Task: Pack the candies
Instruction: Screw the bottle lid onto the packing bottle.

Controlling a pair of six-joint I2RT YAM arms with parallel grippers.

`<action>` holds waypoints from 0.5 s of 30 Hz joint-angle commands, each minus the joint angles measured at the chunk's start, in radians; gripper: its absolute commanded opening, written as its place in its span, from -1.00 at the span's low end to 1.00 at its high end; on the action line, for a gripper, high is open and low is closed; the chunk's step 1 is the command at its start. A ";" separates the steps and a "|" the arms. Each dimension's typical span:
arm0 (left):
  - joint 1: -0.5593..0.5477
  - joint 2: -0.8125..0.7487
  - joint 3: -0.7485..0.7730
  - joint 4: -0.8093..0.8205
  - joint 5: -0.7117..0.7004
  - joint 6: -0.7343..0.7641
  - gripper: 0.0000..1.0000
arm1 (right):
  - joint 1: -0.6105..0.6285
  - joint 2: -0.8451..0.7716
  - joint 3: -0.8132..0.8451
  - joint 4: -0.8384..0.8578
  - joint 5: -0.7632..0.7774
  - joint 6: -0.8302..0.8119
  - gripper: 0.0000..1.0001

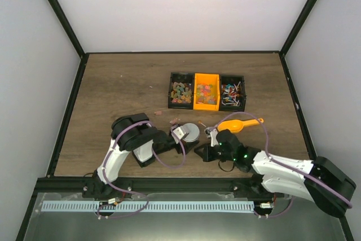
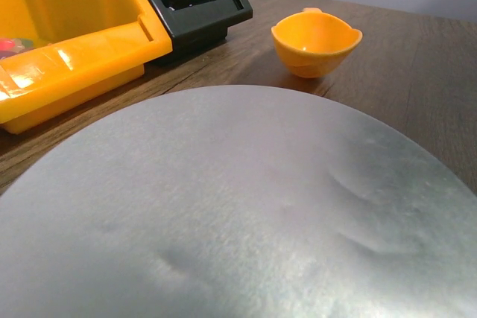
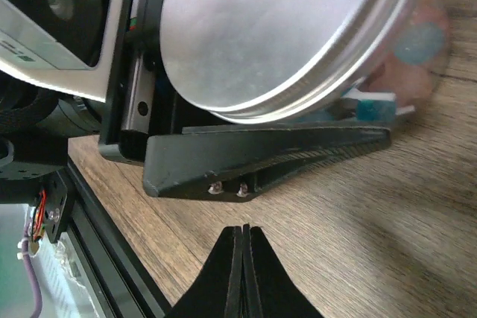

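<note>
Candies fill three bins: gummies in the left black bin (image 1: 180, 91), red and yellow bits in the orange bin (image 1: 206, 95), thin wrapped pieces in the right black bin (image 1: 232, 93). My left gripper (image 1: 189, 134) is shut on a round clear jar with a silver lid (image 1: 193, 131), held upright. That lid (image 2: 246, 206) fills the left wrist view and hides the fingers. In the right wrist view one left finger (image 3: 298, 156) lies along the jar, with candies (image 3: 417, 42) showing through its wall. My right gripper (image 3: 244, 234) is shut and empty just above the table beside the jar.
An orange scoop (image 1: 240, 123) lies right of the jar, its bowl (image 2: 316, 41) facing the left wrist camera. A few loose bits (image 1: 174, 120) lie on the table left of the jar. The table's black front rail (image 3: 112, 258) runs close behind the right gripper.
</note>
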 commanded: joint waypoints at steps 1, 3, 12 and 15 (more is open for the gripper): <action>-0.010 0.229 -0.071 0.216 0.091 -0.307 0.67 | 0.008 -0.062 0.003 -0.069 0.000 0.027 -0.99; -0.010 0.229 -0.076 0.216 0.090 -0.305 0.68 | 0.008 -0.107 0.023 -0.137 0.051 0.008 -0.98; -0.009 0.239 -0.073 0.216 0.094 -0.297 0.69 | -0.151 -0.035 0.175 -0.242 0.113 -0.155 -0.43; -0.009 0.237 -0.073 0.215 0.098 -0.297 0.69 | -0.169 0.036 0.196 -0.195 0.103 -0.180 -0.47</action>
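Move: The bottle lid, on the bottle in the left hand's grip, lies about 7 cm ahead of the right hand, 2 cm to its left and roughly level. From that hand, a lollipop lies some 10 cm ahead and 2 cm right, and the orange scoop 10 cm ahead and 15 cm right, both about 6 cm lower. The lid sits about 4 cm above the left hand's point and 1 cm ahead. Right hand swings about 5 cm forward, rising and edging right to the lid's right side, fingers opening partway. ##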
